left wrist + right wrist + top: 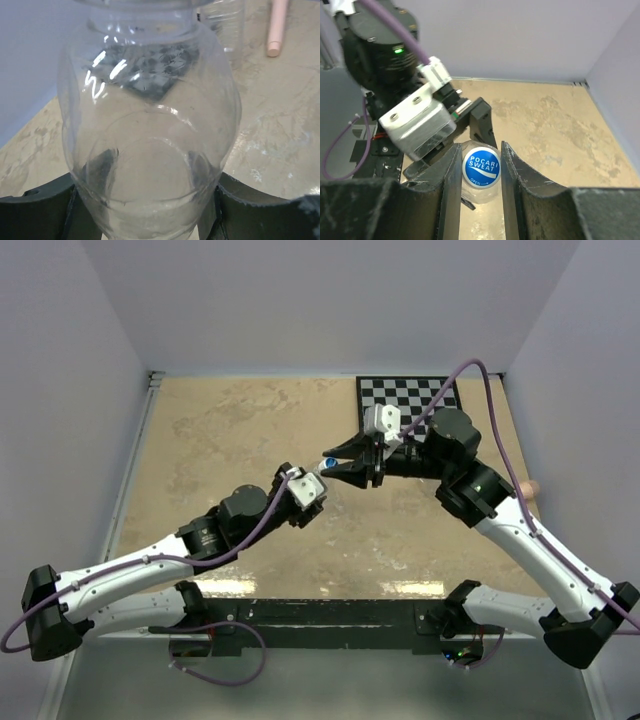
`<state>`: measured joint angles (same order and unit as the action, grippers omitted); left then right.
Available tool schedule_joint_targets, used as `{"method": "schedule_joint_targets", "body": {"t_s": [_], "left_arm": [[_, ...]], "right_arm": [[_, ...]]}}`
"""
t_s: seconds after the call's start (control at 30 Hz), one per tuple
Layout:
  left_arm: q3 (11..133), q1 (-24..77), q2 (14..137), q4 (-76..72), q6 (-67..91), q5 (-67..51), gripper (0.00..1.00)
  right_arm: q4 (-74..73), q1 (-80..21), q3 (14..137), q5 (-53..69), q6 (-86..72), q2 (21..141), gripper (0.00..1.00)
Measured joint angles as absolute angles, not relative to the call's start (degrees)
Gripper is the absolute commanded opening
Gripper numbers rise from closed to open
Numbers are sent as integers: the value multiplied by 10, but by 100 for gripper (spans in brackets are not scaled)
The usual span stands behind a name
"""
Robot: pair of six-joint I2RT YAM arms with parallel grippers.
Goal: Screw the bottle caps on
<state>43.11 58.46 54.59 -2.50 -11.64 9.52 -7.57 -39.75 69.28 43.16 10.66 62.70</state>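
Observation:
My left gripper [316,480] is shut on the short plain clear bottle [150,125], which fills the left wrist view between the dark jaws [150,212]. The blue cap with a pale rim [481,167], printed POCARI SWEAT, sits on this bottle's neck. It also shows in the top view [328,462]. My right gripper [481,187] is shut on this cap, one finger [451,185] on each side; it shows in the top view too [336,464]. Part of another clear bottle [222,22] shows behind, label not visible. The white cap is out of view.
A pinkish stick [276,27] lies on the beige table, at the right edge in the top view [530,487]. A black-and-white checkerboard [410,395] lies at the back right. White walls close the table on three sides.

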Motion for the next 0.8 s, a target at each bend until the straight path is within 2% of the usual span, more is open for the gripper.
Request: {"method": "schedule_joint_targets", "body": {"t_s": [0.17, 0.33, 0.47, 0.57, 0.8], "left_arm": [[420, 620, 553, -43, -118, 211, 0], [420, 626, 557, -56, -116, 225, 0], [416, 622, 545, -83, -108, 201, 0], [405, 591, 518, -108, -91, 145, 0], [387, 499, 509, -132, -64, -95, 0]], "right_arm": [[-64, -400, 684, 396, 66, 630, 0], [-36, -399, 667, 393, 46, 612, 43], [-36, -399, 665, 400, 36, 593, 61], [-30, -396, 661, 424, 35, 582, 66], [-2, -387, 658, 520, 59, 573, 67]]}}
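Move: The blue-and-white cap on the bottle is already pinched between the right fingertips, so it lies right at that hand, maybe 1 cm to its left. From the left hand, still gripping the bottle's lower body, the cap is some 12 cm above, about 2 cm back and 1 cm to the right. The other bottle stands roughly 11 cm ahead and 29 cm right of the right hand, 28 cm below; the chessboard is about 36 cm ahead, 26 cm right and 36 cm below. Forward by only a centimetre at first, both hands go with the cap still pinched while the left swings the gripped bottle a further 10 degrees counter-clockwise. Then the right fingers open wide, let go of the cap, and draw back about 5 cm and up; the left, keeping its hold, lifts the bottle some 3 cm, tips its left side down and swings back clockwise. ##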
